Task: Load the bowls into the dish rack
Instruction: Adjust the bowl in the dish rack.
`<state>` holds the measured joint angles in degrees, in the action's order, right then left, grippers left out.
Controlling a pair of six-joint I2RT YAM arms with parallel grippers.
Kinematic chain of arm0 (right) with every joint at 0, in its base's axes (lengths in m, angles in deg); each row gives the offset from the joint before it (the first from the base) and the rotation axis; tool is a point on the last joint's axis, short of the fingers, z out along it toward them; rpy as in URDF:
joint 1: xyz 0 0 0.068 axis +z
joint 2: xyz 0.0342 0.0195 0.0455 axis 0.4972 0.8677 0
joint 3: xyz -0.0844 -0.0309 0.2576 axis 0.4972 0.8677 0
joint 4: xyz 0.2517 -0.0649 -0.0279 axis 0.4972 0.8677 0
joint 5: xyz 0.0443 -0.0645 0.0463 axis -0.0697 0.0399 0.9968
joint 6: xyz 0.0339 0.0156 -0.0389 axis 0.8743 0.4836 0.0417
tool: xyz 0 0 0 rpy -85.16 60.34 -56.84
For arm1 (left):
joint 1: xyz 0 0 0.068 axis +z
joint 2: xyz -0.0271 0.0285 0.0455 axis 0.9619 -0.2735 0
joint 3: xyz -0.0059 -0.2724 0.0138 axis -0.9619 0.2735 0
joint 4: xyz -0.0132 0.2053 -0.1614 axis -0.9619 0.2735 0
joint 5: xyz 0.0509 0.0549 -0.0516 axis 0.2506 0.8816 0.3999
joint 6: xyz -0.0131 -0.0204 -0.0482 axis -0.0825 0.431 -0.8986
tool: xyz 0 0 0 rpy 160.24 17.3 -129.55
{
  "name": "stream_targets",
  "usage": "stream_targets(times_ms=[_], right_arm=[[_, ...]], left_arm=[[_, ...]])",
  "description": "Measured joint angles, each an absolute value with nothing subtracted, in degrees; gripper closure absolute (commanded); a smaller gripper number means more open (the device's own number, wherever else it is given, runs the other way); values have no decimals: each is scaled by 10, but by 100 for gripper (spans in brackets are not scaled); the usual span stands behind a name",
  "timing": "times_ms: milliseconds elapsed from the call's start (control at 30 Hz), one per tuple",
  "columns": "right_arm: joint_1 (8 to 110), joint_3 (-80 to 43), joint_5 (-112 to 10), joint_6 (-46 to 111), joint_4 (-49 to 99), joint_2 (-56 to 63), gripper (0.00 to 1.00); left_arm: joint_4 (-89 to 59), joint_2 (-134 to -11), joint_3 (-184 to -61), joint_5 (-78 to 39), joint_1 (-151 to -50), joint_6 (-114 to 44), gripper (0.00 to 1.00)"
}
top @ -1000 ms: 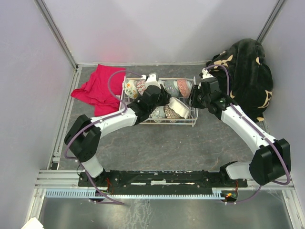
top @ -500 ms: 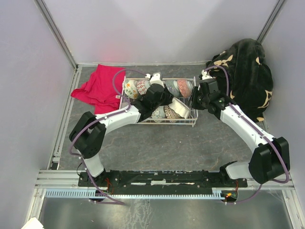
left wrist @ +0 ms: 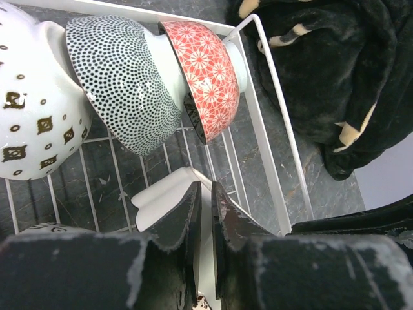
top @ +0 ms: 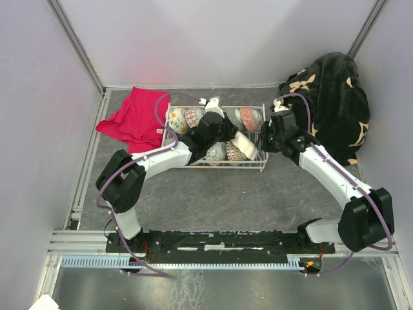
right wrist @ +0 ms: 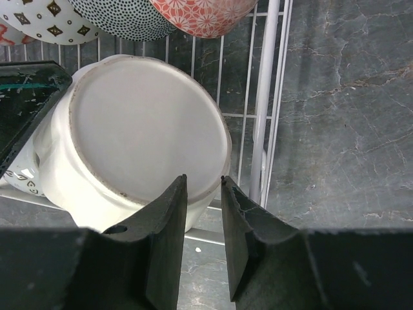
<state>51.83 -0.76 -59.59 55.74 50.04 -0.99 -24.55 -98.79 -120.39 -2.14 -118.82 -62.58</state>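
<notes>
The white wire dish rack [top: 261, 165] holds several patterned bowls on edge. My left gripper [top: 227, 134] reaches in from the left and is shut on the rim of a plain white bowl [top: 241, 143]; in the left wrist view that rim [left wrist: 161, 197] runs between the closed jaws of the left gripper [left wrist: 205, 188]. My right gripper [top: 263, 137] is at the rack's right end. In the right wrist view the right gripper [right wrist: 203, 181] straddles the lower edge of the white bowl's base [right wrist: 142, 123], its jaws a narrow gap apart.
A dotted bowl [left wrist: 122, 84], a red patterned bowl [left wrist: 206, 71] and a white gold-marked bowl [left wrist: 32, 110] lean in the rack's back row. A black blanket [top: 332, 97] is heaped right of the rack, a red cloth [top: 132, 119] lies to its left. Walls close the sides and back.
The left arm has pushed a little further right over the rack, and its gripper has just closed on the white bowl. The right gripper's jaws have narrowed near that bowl's base.
</notes>
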Motion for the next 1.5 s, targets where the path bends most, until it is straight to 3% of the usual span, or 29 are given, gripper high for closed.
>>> stream_targets(times_ms=[700,1233,1500], right_arm=[[542,0,-611,546,488,-15,67],[586,0,-593,543,497,-11,68],[587,0,-594,543,500,-11,64]], left_arm=[[-271,-1007,-1223,-46,-1188,-619,85],[-302,-1030,-1249,-133,-1214,-605,86],[-315,-1022,-1224,-135,-1215,-598,83]])
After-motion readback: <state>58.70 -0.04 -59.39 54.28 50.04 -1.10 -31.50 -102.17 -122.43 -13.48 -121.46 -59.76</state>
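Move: The white bowl leans askew at the right end of the rack's front row. Its middle is about 4 cm to the right of my left hand, 4 cm back and 4 cm below. From my right hand it is some 5 cm to the left, 1 cm ahead and 3 cm down. From the left hand, the red bowl stands roughly 5 cm ahead and 5 cm right, the dotted grey bowl 5 cm straight ahead, both some 5 cm lower. I bring both hands in on the white bowl from opposite sides, slowly, then faster. My left hand, nearly shut, goes about 6 cm right across its upper edge, drawing back and rising a little while yawing some 15 degrees clockwise. My right goes about 4 cm left and 2 cm back along the flat base, its fingers bearing on the edge and staying partly open. ##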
